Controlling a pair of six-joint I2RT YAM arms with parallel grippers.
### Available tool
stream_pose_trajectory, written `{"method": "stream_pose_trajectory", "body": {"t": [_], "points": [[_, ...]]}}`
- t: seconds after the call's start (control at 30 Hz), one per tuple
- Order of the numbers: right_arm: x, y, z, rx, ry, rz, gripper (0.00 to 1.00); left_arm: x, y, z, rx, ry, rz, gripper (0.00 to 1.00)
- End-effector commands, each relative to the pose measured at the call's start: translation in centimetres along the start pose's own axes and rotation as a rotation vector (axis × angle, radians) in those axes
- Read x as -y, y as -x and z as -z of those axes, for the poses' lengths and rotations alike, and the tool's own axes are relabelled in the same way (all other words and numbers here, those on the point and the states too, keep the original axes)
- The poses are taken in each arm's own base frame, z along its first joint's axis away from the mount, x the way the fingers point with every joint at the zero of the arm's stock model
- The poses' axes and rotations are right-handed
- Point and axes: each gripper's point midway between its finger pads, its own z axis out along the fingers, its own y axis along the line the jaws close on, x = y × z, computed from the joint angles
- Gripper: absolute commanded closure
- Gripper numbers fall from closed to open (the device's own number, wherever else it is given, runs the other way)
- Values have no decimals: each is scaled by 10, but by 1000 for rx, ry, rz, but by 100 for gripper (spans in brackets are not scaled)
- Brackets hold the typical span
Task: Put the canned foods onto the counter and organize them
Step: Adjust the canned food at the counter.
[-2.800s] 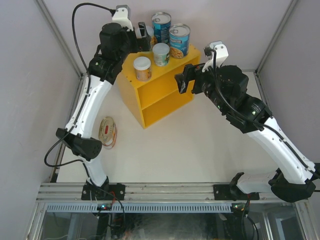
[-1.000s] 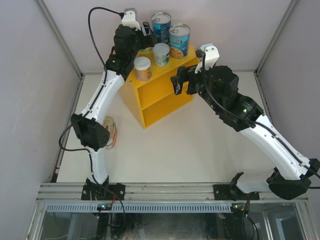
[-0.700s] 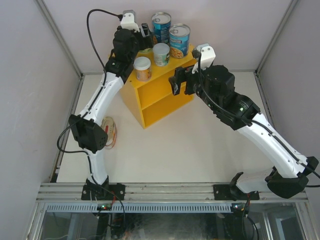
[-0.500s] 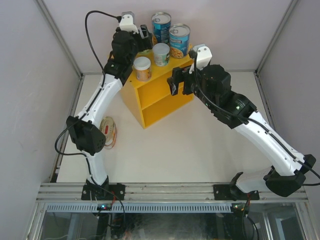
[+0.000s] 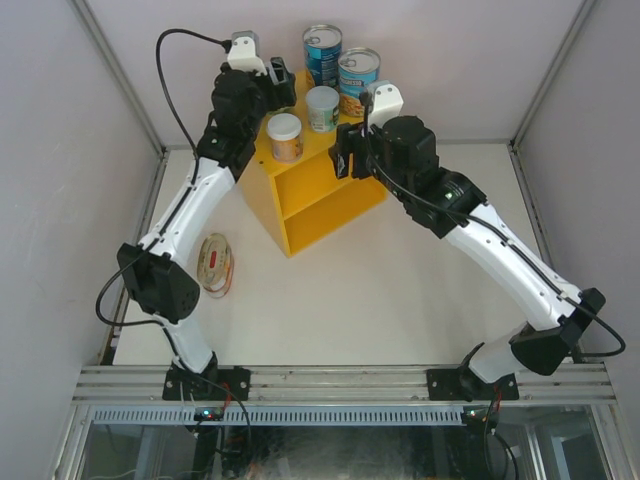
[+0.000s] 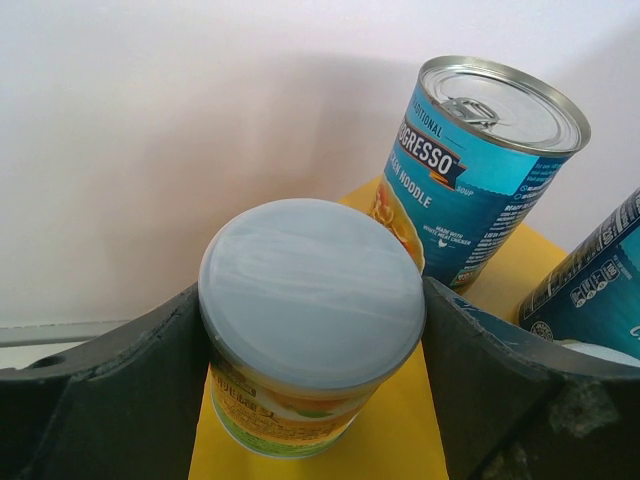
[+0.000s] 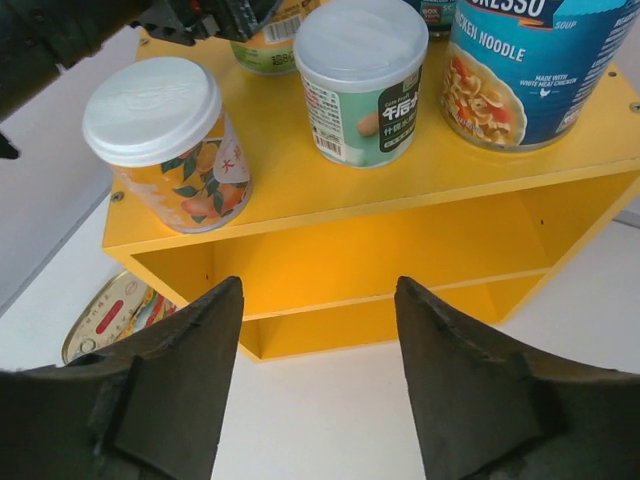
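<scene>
My left gripper (image 6: 312,300) is shut on a small pale-lidded can (image 6: 310,290) with an orange and green label, held just above the back left of the yellow counter (image 5: 320,195). Two tall blue-labelled cans (image 5: 322,50) (image 5: 358,78) stand at the counter's back. In front of them stand a small green-labelled can (image 7: 360,75) and a small orange-labelled can (image 7: 165,140). A flat oval tin (image 5: 215,262) lies on the table, left of the counter. My right gripper (image 7: 318,290) hangs open before the counter's front, with nothing between its fingers.
The counter's inner shelf (image 7: 400,290) shows nothing on it. White walls and a metal frame (image 5: 120,80) close in the table on three sides. The left arm's elbow (image 5: 155,285) hangs near the oval tin.
My right gripper has moved left and down along the counter's front, its jaws narrowing a little. The left gripper has moved slightly down and closed on the can.
</scene>
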Motion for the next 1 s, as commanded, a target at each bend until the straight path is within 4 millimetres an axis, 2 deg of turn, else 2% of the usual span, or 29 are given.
{"method": "stream_pose_trajectory", "body": {"t": [0.0,0.17,0.27,0.57,0.97], "points": [[1,28,-9,75,24,-39,42,-19,-4,16,-39,41,-37,32],[8,26,-27,64,23,-56,57,-22,-6,22,-47,32,-32,32],[10,24,-37,54,25,-64,62,-25,-7,26,-51,37,-30,32],[11,23,-64,40,30,-63,65,-35,-7,35,-55,45,-24,32],[27,19,-99,10,-7,-68,65,-47,-5,51,-47,56,-15,33]]}}
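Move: The left gripper still holds the first orange can; the bare left end of the yellow box's top lies about 6 cm left, 4 cm back and 5 cm below. The green can stands some 9 cm right of this hand and 4 cm back, the other orange can 10 cm straight back. From the right gripper the green can is roughly 14 cm ahead, 5 cm left and 3 cm lower, with the front blue can about 3 cm beyond and 8 cm right of it. Drive the right gripper forward about 10 cm, easing down and slightly left, up to the near side of the green can, narrowing its fingers from two-thirds open to about one-third early on and then holding that gap. Meanwhile keep the left grip on the orange can and draw it level, some 5 cm left and back, towards the bare left end of the box top, away from the back blue can. ##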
